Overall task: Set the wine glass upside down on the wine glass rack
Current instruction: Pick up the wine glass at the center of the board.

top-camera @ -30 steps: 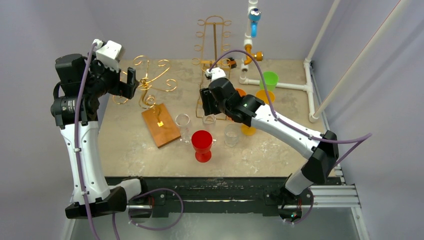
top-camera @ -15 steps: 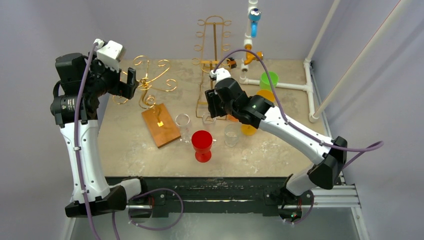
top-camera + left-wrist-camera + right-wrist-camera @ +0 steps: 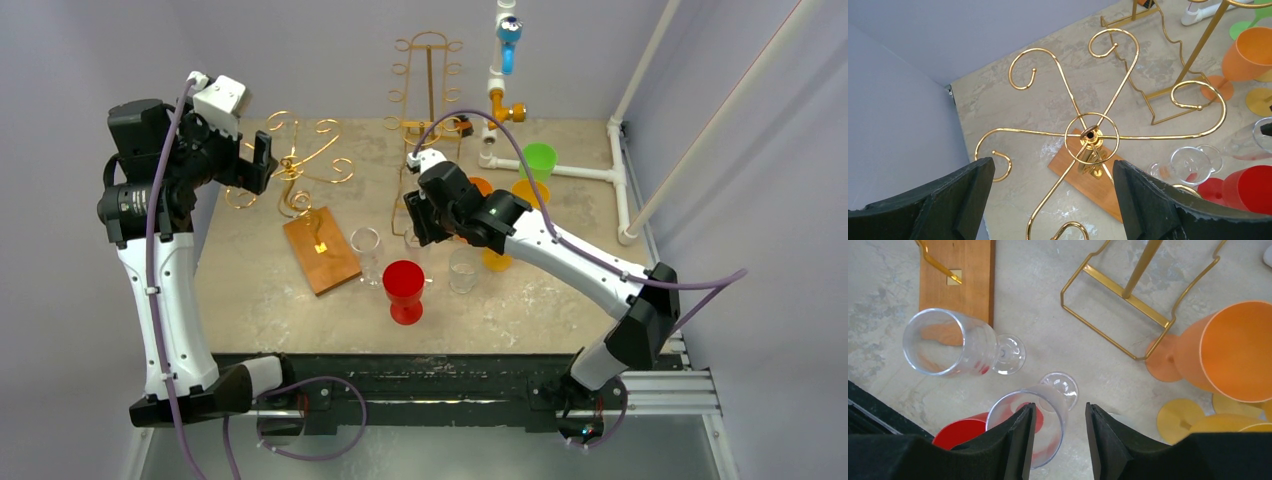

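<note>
A clear wine glass (image 3: pixel 1048 405) stands upright on the table, also seen under my right gripper in the top view (image 3: pixel 419 241). My right gripper (image 3: pixel 1060 440) hovers over its mouth, open. One finger (image 3: pixel 1018 445) sits over the bowl's opening and the other (image 3: pixel 1105 445) outside it, so the rim's wall lies between them untouched. The gold wine glass rack (image 3: pixel 1092 135) with curled arms stands on a wooden base (image 3: pixel 1075 172), at the table's back left in the top view (image 3: pixel 300 165). My left gripper (image 3: pixel 1053 200) hangs open and empty above the rack (image 3: pixel 262 160).
A second clear glass (image 3: pixel 948 342) and a red glass (image 3: pixel 404 285) stand close on the left. Another clear glass (image 3: pixel 463 270) is to the right. Orange (image 3: pixel 1233 350), yellow (image 3: pixel 1178 422) and green (image 3: pixel 540 158) glasses crowd the right. A tall gold stand (image 3: pixel 428 90) rises behind.
My right gripper's jaws have narrowed and it has settled slightly lower and nearer over the clear glass. The left arm has barely moved.
</note>
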Available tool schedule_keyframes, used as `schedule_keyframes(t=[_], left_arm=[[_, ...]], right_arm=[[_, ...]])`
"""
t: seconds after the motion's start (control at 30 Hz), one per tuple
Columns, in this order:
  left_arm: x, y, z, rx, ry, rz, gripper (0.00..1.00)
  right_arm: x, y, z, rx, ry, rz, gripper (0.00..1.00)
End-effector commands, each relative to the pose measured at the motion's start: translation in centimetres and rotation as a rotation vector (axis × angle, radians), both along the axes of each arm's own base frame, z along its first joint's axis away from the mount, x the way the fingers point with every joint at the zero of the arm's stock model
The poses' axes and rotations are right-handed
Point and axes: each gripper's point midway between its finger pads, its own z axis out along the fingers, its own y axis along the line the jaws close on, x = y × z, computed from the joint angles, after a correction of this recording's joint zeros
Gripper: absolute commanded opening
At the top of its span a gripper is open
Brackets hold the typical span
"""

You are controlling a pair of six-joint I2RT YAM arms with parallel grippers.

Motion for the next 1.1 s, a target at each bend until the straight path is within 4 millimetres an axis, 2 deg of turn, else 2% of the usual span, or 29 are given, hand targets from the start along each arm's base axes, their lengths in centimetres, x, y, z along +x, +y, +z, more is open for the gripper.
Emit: schedule_keyframes(t=[0.0, 0.17, 0.27, 0.4, 0.5, 0.6, 0.8, 0.93, 1.07], left_arm=[[-1.2, -0.5, 1.4, -0.056, -0.012, 0.028, 0.96], [-1.3, -0.8, 1.6, -0.070, -0.016, 0.015, 0.96], [-1.5, -1.0, 1.5, -0.070, -0.014, 0.005, 0.96], [-2.0, -1.4, 1.0, -0.070, 0.004, -0.019, 0.98], [-2.4, -1.6, 0.5, -0.050, 0.032, -0.046, 1.00], [-2.5, -1.5, 1.4, -0.038, 0.009, -0.047, 1.00], [-2.6, -3.2, 2.7, -0.140, -0.013, -0.095, 1.00], [-2.6, -4.3, 3.1, -0.209, -0.005, -0.133, 1.00], [-2.6, -5.2, 3.8, -0.273, -0.015, -0.152, 1.00]], right_arm=[[-0.5, 0.4, -1.0, -0.024, 0.026, 0.039, 0.48], [0.0, 0.5, -2.0, -0.053, 0.028, 0.035, 0.44], [0.1, 0.7, -2.6, -0.060, 0.036, 0.037, 0.38], [0.4, 0.6, -3.4, -0.090, 0.042, 0.032, 0.20], [0.9, 0.1, -2.8, -0.109, 0.014, 0.015, 0.05], [1.5, -0.3, -0.9, -0.101, -0.022, 0.001, 0.00], [1.8, -1.2, 4.8, -0.057, -0.104, -0.014, 0.00], [1.1, -2.2, 9.5, -0.005, -0.159, -0.014, 0.00], [-0.4, -3.5, 13.7, 0.070, -0.201, -0.011, 0.00]])
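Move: The wine glass stands under the right hand, its middle about 8 cm below, 2 cm back and 2 cm left. From that hand, the red glass is some 9 cm back and 6 cm left; the left clear glass 2 cm back and 13 cm left; the right clear glass 2 cm back and 6 cm right. From the left hand, the wine glass lies about 33 cm right, 4 cm back and 26 cm below. Right hand sinks 3 cm, pinches wine glass's bowl wall, lifts 10 cm; left hand eases 4 cm right. ##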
